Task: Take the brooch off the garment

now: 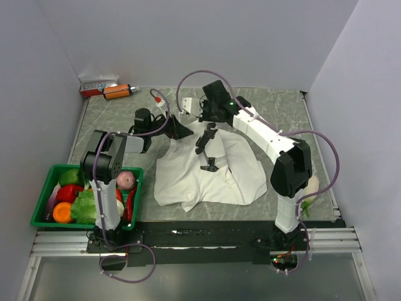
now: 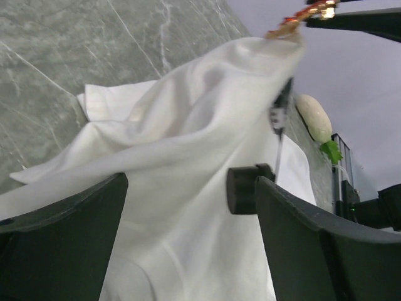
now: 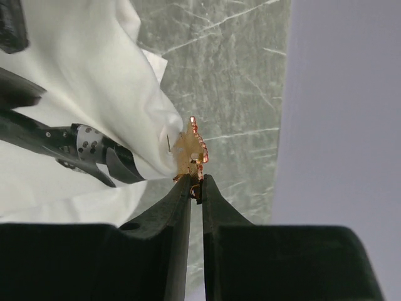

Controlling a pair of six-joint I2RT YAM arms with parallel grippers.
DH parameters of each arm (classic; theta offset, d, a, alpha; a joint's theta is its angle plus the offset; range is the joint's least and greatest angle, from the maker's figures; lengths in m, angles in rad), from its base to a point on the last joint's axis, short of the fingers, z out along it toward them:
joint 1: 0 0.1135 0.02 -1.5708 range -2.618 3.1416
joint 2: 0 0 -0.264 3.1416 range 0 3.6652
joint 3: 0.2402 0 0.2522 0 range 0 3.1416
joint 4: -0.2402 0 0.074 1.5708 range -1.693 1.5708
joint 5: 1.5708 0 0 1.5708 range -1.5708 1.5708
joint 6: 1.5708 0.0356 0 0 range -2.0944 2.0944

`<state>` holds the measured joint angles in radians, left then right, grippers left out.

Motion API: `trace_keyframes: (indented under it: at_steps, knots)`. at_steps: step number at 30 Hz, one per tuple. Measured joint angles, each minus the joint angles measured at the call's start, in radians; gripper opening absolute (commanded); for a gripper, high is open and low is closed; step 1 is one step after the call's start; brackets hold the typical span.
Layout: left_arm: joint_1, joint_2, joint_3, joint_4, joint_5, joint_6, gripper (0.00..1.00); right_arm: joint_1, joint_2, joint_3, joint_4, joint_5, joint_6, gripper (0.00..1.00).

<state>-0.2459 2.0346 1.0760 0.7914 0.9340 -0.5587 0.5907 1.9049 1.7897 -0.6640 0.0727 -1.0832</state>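
The white garment (image 1: 213, 175) lies crumpled mid-table, one peak of it pulled up. At that peak sits the tiny orange-red brooch (image 3: 191, 150), still touching the cloth (image 3: 81, 75). My right gripper (image 3: 196, 185) is shut on the brooch's lower edge; in the overhead view it (image 1: 191, 110) hangs over the garment's far middle part. My left gripper (image 2: 188, 194) stands wide open just left of the raised cloth (image 2: 188, 144), nothing between its fingers. From the left wrist view the brooch (image 2: 301, 17) shows at the top right, above the cloth's tip.
A green basket (image 1: 47, 182) of vegetables stands at the near left beside the left arm. An orange bottle (image 1: 117, 91) and a small box (image 1: 97, 84) lie at the far left corner. A white vegetable (image 1: 310, 186) rests by the right arm's base.
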Motion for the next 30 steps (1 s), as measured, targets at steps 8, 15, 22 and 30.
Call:
trace_keyframes:
  at_steps: [8, 15, 22, 30]
  knots:
    - [-0.04, 0.143, 0.097, 0.113, -0.013, -0.093, 0.65, -0.006, 0.041, 0.09, -0.153, -0.064, 0.147, 0.0]
    - [-0.085, 0.203, 0.162, 0.172, 0.034, -0.19, 0.01, -0.006, 0.082, 0.11, -0.203, -0.066, 0.198, 0.0]
    - [-0.023, 0.149, 0.069, 0.288, 0.121, -0.321, 0.01, -0.007, 0.074, 0.001, -0.112, 0.031, 0.117, 0.0]
    - [0.084, -0.018, -0.016, 0.379, 0.176, -0.442, 0.01, -0.039, 0.076, -0.159, -0.052, 0.125, 0.023, 0.0]
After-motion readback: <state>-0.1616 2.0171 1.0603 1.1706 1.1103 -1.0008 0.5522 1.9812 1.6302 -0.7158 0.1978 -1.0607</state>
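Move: The left hand, open, has the garment fold it will pinch about 5 cm to its right, 1 cm ahead and 1 cm lower. The brooch, held in the right fingers with cloth hanging from it, is some 6 cm to the left hand's right, 2 cm ahead and 7 cm above; the printed black arm lies 6 cm right, 4 cm back and 6 cm below. From the right hand, that fold is about 9 cm below and 2 cm back. Reaching about 5 cm to the right and slightly down, the left hand shuts its open fingers on the garment fold below the brooch, then reverses left and rises some 8 cm with the cloth pinched. The right hand, fingers still shut, first eases back and down a few centimetres, then drops and swings right past the rising left hand, ending about 10 cm lower. ##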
